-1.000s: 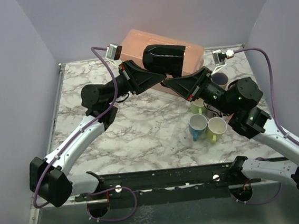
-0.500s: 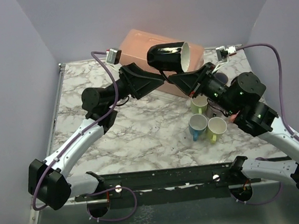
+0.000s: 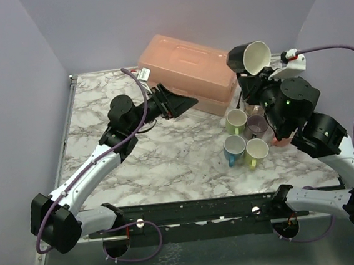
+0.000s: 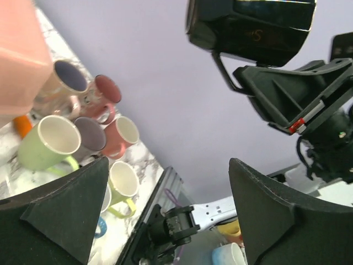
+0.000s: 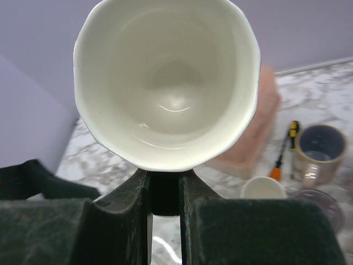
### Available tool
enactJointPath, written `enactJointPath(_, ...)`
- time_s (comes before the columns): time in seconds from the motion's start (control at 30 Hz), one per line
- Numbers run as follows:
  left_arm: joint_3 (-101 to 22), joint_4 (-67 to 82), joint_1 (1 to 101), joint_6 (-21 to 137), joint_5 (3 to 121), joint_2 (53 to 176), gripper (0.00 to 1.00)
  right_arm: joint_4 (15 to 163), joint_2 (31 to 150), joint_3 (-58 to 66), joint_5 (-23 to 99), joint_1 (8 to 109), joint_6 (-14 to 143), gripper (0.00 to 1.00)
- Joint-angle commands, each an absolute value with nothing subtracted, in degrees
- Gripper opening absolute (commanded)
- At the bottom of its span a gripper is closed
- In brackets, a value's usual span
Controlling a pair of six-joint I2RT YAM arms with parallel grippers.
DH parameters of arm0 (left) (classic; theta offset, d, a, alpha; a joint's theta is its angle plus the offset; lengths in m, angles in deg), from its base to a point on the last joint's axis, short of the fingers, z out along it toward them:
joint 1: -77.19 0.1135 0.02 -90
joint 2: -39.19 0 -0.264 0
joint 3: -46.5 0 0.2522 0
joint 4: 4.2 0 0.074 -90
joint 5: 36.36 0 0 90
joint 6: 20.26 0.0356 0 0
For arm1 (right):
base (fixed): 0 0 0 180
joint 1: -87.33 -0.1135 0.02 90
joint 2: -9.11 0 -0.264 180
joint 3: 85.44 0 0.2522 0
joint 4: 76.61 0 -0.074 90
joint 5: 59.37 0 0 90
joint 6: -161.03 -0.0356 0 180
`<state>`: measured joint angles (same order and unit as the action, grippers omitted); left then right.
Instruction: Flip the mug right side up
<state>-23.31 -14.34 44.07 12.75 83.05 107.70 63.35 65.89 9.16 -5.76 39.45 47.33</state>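
Observation:
The mug [image 3: 250, 56] is black outside and white inside. It hangs high over the table's back right, tilted with its mouth facing up and toward the camera. My right gripper [image 3: 246, 77] is shut on its handle; in the right wrist view the white bowl [image 5: 168, 83] fills the top and the fingers [image 5: 127, 215] pinch the black handle. My left gripper [image 3: 186, 101] stands open and apart from the mug, in front of the pink box. In the left wrist view the mug [image 4: 251, 27] hangs ahead, beyond the spread fingers [image 4: 265, 210], with nothing between them.
A pink lidded box [image 3: 187, 72] lies at the back centre. Several upright mugs cluster below the right gripper: green [image 3: 235, 122], grey-purple [image 3: 256, 125], white with blue handle [image 3: 233, 147], yellow-green [image 3: 255, 152]. An orange-handled screwdriver [image 5: 284, 149] lies by a beige mug [image 5: 320, 152].
My left gripper has opened, let go of the mug and moved down. The right gripper has carried the mug right and slightly down, turning its mouth upward.

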Motion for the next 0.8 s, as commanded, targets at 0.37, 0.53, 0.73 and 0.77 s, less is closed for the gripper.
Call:
enactJointPath(0.37,-27.30,1.37,43.84,22.11,78.20,109.43,0.89,38.03,69.34,13.00,-27.00,50.28,39.92,0.00)
enactJointPath(0.53,-27.28,4.08,43.80,23.59,77.53,108.97,0.89,29.70,68.44,9.59,-20.28,60.86,29.91,0.01)
enactJointPath(0.73,-26.47,6.16,43.80,24.97,76.69,108.19,0.89,17.00,65.99,5.43,-20.61,66.24,14.03,0.00)
enactJointPath(0.77,-26.44,6.34,43.81,25.06,76.67,108.31,0.89,15.11,65.25,4.09,-20.70,66.39,10.93,0.01)
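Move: With the black mug pinched in the right fingers, the likely goal is the open table beside the pink mug: about 21 cm to this hand's right, 3 cm ahead and some 43 cm below. The pink mug stands about 8 cm ahead and 16 cm right, the light green mug 3 cm ahead and 6 cm right, the red mug 20 cm ahead and 19 cm right, all about 39 cm below. From the left hand the open spot is roughly 36 cm right, 4 cm ahead and 38 cm below. Swing the right gripper about 18 cm to the right and sink it some 14 cm, towards the open table beside the pink mug. Meanwhile turn the hand about 45 degrees clockwise and tip its fingers down some 30 degrees, keeping the black mug pinched. Lower the empty left gripper about 6 cm and slightly forward, rolling it a little, fingers still wide open. ##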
